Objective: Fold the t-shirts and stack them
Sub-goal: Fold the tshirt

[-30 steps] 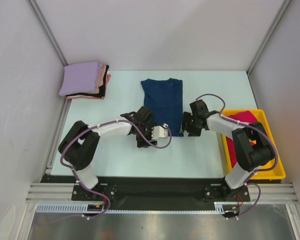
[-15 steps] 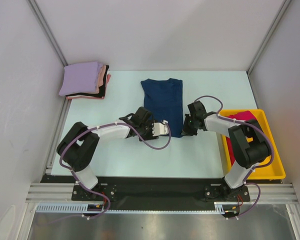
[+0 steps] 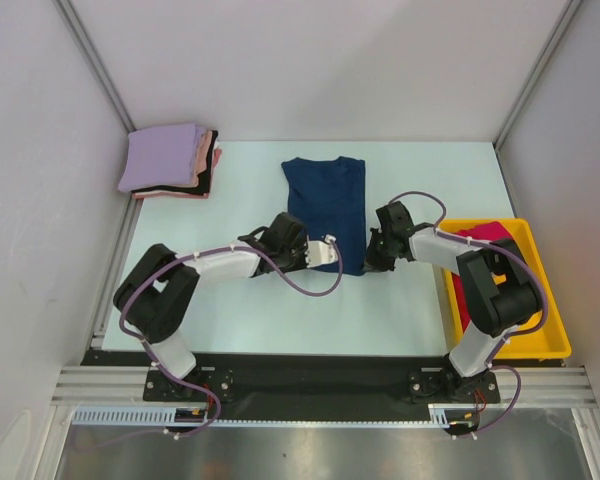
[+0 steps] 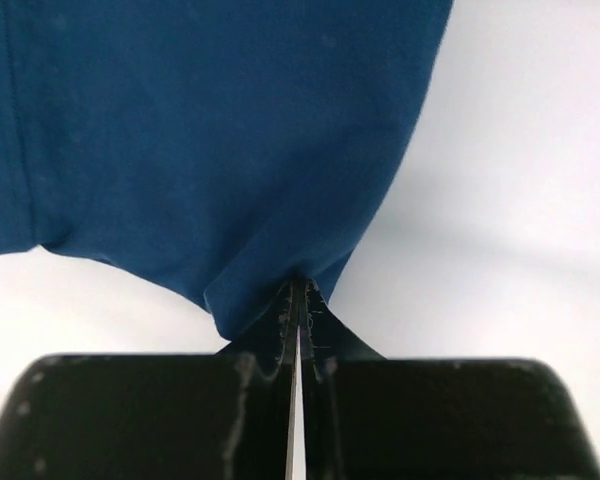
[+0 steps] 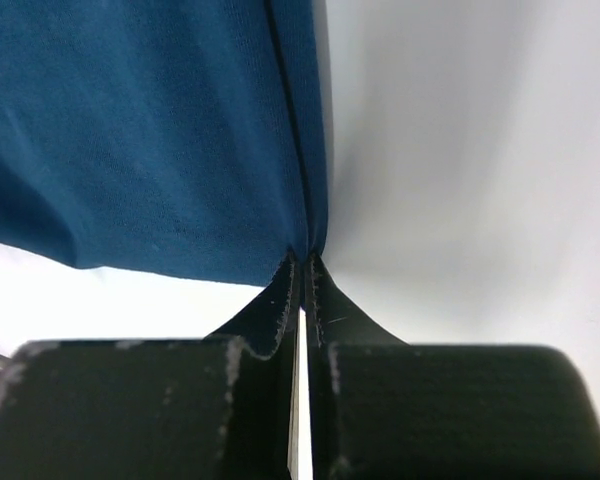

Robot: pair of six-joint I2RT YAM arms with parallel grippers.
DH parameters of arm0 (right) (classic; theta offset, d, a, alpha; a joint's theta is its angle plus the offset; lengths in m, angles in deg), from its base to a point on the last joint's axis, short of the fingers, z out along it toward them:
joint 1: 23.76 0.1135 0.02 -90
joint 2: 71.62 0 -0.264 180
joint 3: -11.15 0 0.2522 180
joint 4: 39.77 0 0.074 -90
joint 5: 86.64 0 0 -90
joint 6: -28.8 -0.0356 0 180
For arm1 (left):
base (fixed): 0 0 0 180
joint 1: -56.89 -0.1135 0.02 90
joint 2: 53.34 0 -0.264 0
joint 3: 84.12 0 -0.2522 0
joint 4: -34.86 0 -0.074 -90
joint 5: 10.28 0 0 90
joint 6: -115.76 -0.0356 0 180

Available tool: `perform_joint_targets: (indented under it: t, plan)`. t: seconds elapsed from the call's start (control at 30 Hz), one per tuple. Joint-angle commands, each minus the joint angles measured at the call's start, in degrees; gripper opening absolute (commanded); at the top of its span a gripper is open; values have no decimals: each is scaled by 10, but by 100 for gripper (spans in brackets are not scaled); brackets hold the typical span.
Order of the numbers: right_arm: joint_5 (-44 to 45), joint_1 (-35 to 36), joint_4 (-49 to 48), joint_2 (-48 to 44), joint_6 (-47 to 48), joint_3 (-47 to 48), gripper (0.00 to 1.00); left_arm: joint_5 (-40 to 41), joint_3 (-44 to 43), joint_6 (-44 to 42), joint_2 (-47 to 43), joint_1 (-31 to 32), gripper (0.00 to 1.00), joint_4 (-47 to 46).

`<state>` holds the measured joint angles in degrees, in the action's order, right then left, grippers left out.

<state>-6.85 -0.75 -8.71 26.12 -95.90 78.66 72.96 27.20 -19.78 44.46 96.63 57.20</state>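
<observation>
A navy blue t-shirt [image 3: 326, 205] lies flat in the middle of the table, folded into a broad rectangle. My left gripper [image 3: 313, 258] is shut on its near left hem corner, and the cloth [image 4: 210, 150] puckers where the jaws pinch it. At the near right corner my right gripper [image 3: 371, 262] is shut on the hem too, the blue cloth [image 5: 150, 130] rising from the closed jaws. A stack of folded t-shirts [image 3: 170, 160], lavender on top with black and pink edges below, sits at the back left. A crimson t-shirt [image 3: 485, 240] lies in the yellow tray [image 3: 545, 300].
The yellow tray stands at the table's right edge beside the right arm. Grey walls close in the left, back and right sides. Purple cables loop off both wrists above the table.
Both grippers moved in to the navy shirt's near corners and closed on the hem. The shirt itself has not shifted.
</observation>
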Motion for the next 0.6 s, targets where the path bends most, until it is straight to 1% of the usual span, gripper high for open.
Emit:
perform_joint_targets:
  t: [0.0, 0.13, 0.33, 0.43, 0.5, 0.57]
  plan:
    - [-11, 1, 26, -17, 10, 14, 0, -8, 8, -2, -37, 2, 0, 30]
    - [-11, 19, 62, -37, 18, 14, 0, -35, 16, -3, -64, 2, 0, 101]
    - [-2, 46, 114, -95, 17, -7, 0, -64, 60, 2, -127, 2, 0, 173]
    - [-15, 64, 141, -133, 0, -27, 0, -88, 76, 19, -158, 4, 1, 215]
    - [-8, 93, 166, -165, -12, -33, 0, -104, 78, 27, -175, 6, 0, 251]
    - [2, 109, 182, -186, -32, -44, 0, -104, 82, 45, -198, 6, 0, 256]
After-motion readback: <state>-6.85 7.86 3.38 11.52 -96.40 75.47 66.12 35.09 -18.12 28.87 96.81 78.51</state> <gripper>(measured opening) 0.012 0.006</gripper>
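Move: Both hands are shut low at the near end of the narrow folded t-shirt: the left at its near-left corner, the right on its near-right corner. The t-shirt's middle is about 16 cm ahead and 4 cm right of the left hand, and 15 cm ahead and 9 cm left of the right. Bare table lies behind both hands, its middle roughly 12 cm straight back. The yellow bin's middle is some 29 cm right and 6 cm back of the right hand. Draw both closed grippers back towards the robot from the t-shirt's near end. Keep the right one's pinch on the near-right corner as it drags back about 7 cm, rises some 4 cm and turns slightly counter-clockwise. The left goes about 10 cm back and 5 cm left, staying low and swinging its fingertips in about 15 degrees, and comes away from the near-left corner empty. ##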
